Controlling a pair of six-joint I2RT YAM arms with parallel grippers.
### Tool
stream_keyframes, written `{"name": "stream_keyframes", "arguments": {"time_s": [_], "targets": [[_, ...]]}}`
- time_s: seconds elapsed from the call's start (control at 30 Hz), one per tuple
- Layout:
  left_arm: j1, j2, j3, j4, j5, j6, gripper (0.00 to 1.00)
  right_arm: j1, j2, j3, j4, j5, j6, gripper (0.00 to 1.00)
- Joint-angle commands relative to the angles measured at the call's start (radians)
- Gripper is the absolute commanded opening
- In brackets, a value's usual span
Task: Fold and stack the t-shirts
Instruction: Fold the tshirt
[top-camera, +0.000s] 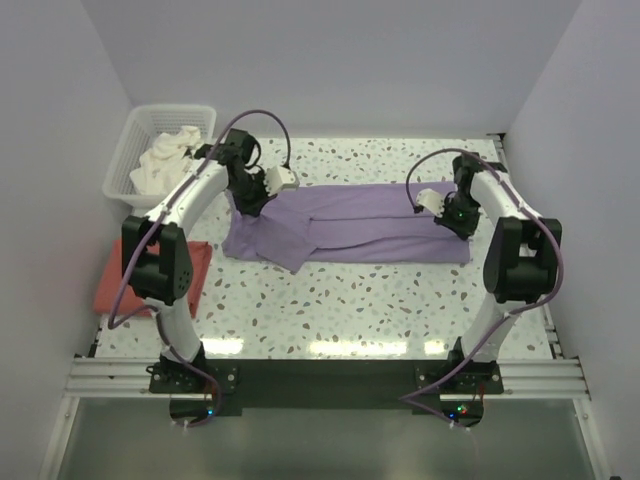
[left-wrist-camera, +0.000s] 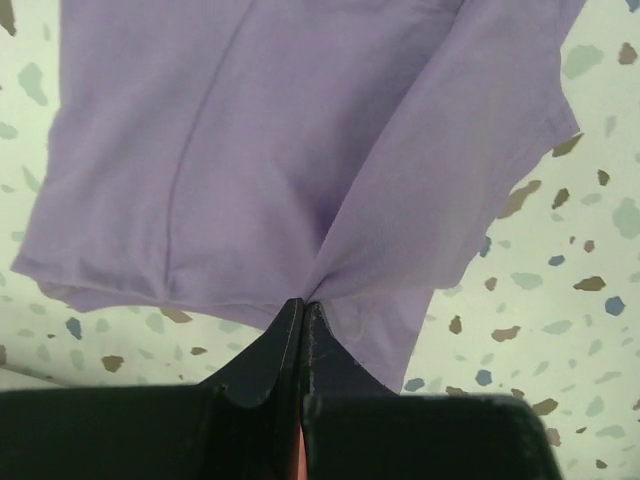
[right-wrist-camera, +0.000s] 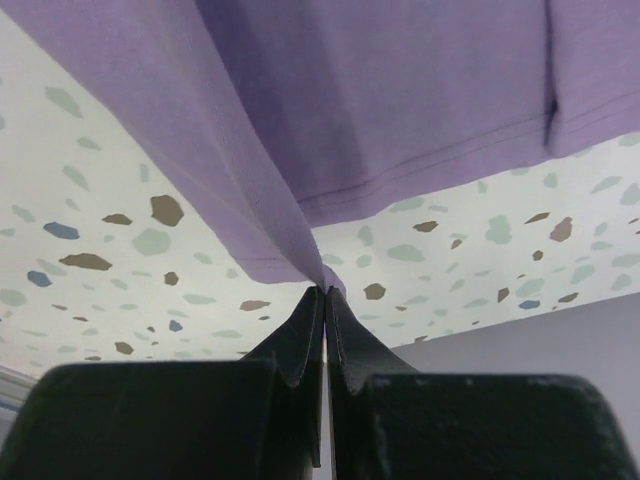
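Observation:
A purple t-shirt (top-camera: 350, 230) lies stretched across the middle of the speckled table, folded lengthwise, with a sleeve flap hanging toward the front left. My left gripper (top-camera: 250, 205) is shut on the shirt's left end; in the left wrist view the cloth (left-wrist-camera: 260, 150) gathers into the closed tips (left-wrist-camera: 303, 305). My right gripper (top-camera: 455, 222) is shut on the shirt's right end; in the right wrist view the hem (right-wrist-camera: 300, 130) pulls up into the closed tips (right-wrist-camera: 326, 290). A folded red shirt (top-camera: 110, 285) lies at the left table edge.
A white basket (top-camera: 135, 150) with crumpled white clothing (top-camera: 165, 160) stands at the back left. Grey walls close in on both sides and the back. The table's front edge (top-camera: 320, 350) runs ahead of the arm bases.

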Motion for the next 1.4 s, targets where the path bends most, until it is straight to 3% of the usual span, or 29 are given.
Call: {"name": "stream_keyframes", "arguments": {"time_s": [0.0, 0.4, 1.37], "targets": [[0.024, 0.069, 0.143, -0.012, -0.004, 0.032, 0.00, 0.003, 0.041, 0.079, -0.021, 0.038, -0.010, 0.00], [0.061, 0.246, 0.344, -0.038, -0.002, 0.060, 0.00, 0.036, 0.188, 0.242, 0.023, 0.102, 0.013, 0.00], [0.078, 0.263, 0.272, 0.036, -0.005, 0.011, 0.00, 0.069, 0.294, 0.323, 0.065, 0.140, -0.002, 0.00]]}}
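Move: The left hand holds a bunched bit of the shirt's lifted edge; the shirt's far-left corner lies about 13 cm ahead, 5 cm to its left and 8 cm below. The basket is some 18 cm ahead and 26 cm to its left, the red cloth about 17 cm back and 24 cm left. From the right hand, holding the edge's other end, the far-right corner is roughly 20 cm ahead, 1 cm left and 4 cm lower; the near fold is straight behind by about 6 cm. Forward over the shirt together, both shut grippers keep their pinch and carry the lifted edge towards the far edge: the left about 7 cm, nearly all in the first half, the right some 9 cm at a steadier pace. Both ease down 2 to 3 cm, the left mostly once its forward run has ended and while drifting slightly left; the right hand rolls a little, its left side dipping. ##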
